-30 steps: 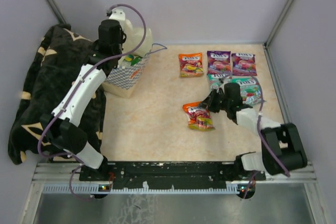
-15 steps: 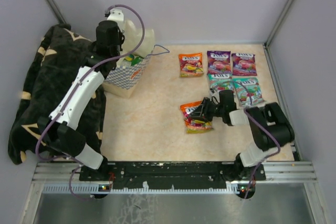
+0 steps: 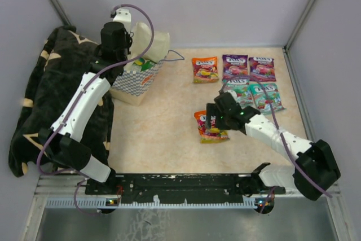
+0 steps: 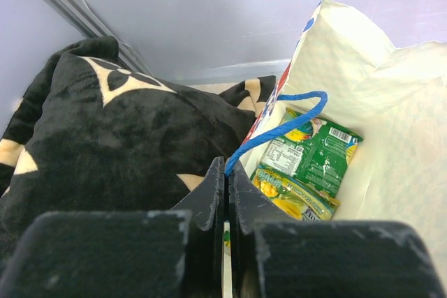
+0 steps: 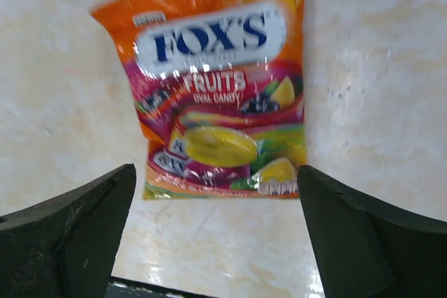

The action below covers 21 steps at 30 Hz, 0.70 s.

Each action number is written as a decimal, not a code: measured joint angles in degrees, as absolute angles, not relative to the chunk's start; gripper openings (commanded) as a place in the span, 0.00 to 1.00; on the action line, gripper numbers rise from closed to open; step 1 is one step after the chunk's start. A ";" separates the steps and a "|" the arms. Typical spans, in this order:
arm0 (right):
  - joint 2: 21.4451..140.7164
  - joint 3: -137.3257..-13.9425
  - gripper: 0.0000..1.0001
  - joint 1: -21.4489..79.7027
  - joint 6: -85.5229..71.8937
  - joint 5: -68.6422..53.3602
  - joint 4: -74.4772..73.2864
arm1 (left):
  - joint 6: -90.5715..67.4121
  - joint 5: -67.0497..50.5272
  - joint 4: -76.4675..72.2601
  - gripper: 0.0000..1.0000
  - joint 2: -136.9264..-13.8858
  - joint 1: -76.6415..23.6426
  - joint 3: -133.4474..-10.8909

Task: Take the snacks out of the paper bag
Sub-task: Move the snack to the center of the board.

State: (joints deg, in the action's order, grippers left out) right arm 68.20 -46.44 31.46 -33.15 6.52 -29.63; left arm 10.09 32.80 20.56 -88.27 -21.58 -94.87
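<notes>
The paper bag (image 3: 137, 80) stands open at the back left against the blanket. My left gripper (image 4: 227, 165) is shut on its blue string handle (image 4: 279, 127) at the bag's left rim (image 3: 125, 60). Inside the bag lie a green packet (image 4: 318, 155) and a yellow packet (image 4: 293, 197). My right gripper (image 5: 216, 169) hangs open just above an orange snack packet (image 5: 216, 95), which lies flat on the table (image 3: 210, 128). Nothing is between its fingers. More snacks lie in rows behind it: orange (image 3: 205, 69), two purple ones (image 3: 234, 66), and teal ones (image 3: 265, 97).
A black blanket with cream motifs (image 3: 51, 100) fills the left side, touching the bag. Walls close in the back and both sides. Bare beige tabletop (image 3: 163, 122) lies between the bag and the packets.
My right gripper opened and let go of the orange packet, which now lies flat on the table. The left gripper kept its hold on the handle and barely shifted.
</notes>
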 measured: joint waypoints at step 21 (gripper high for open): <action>88.44 -47.37 0.99 38.46 -38.79 14.79 -24.27 | 9.91 30.92 20.60 0.00 -89.60 -21.58 -94.98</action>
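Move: Almost straight under the open right hand, about 9 cm down and perhaps 1 cm to its left, the single orange candy bag lies flat on the board. The nearer teal bag is some 13 cm ahead and 9 cm right of the hand, the farther teal bag 11 cm ahead and 20 cm right. The other orange bag lies about 21 cm ahead and 3 cm left. From the left hand that single candy bag is roughly 20 cm back, 32 cm right and 36 cm below. Dropping about 8 cm while drawing back some 5 cm, the right hand comes down at the near edge of the single orange candy bag, tilting around 15 degrees so its left side lowers and the fingers point more steeply down. Then it reverses, sweeping forward about 5 cm and left 3 to 4 cm, low over the board, the wide-open fingertips pushing along the bag's near end. ##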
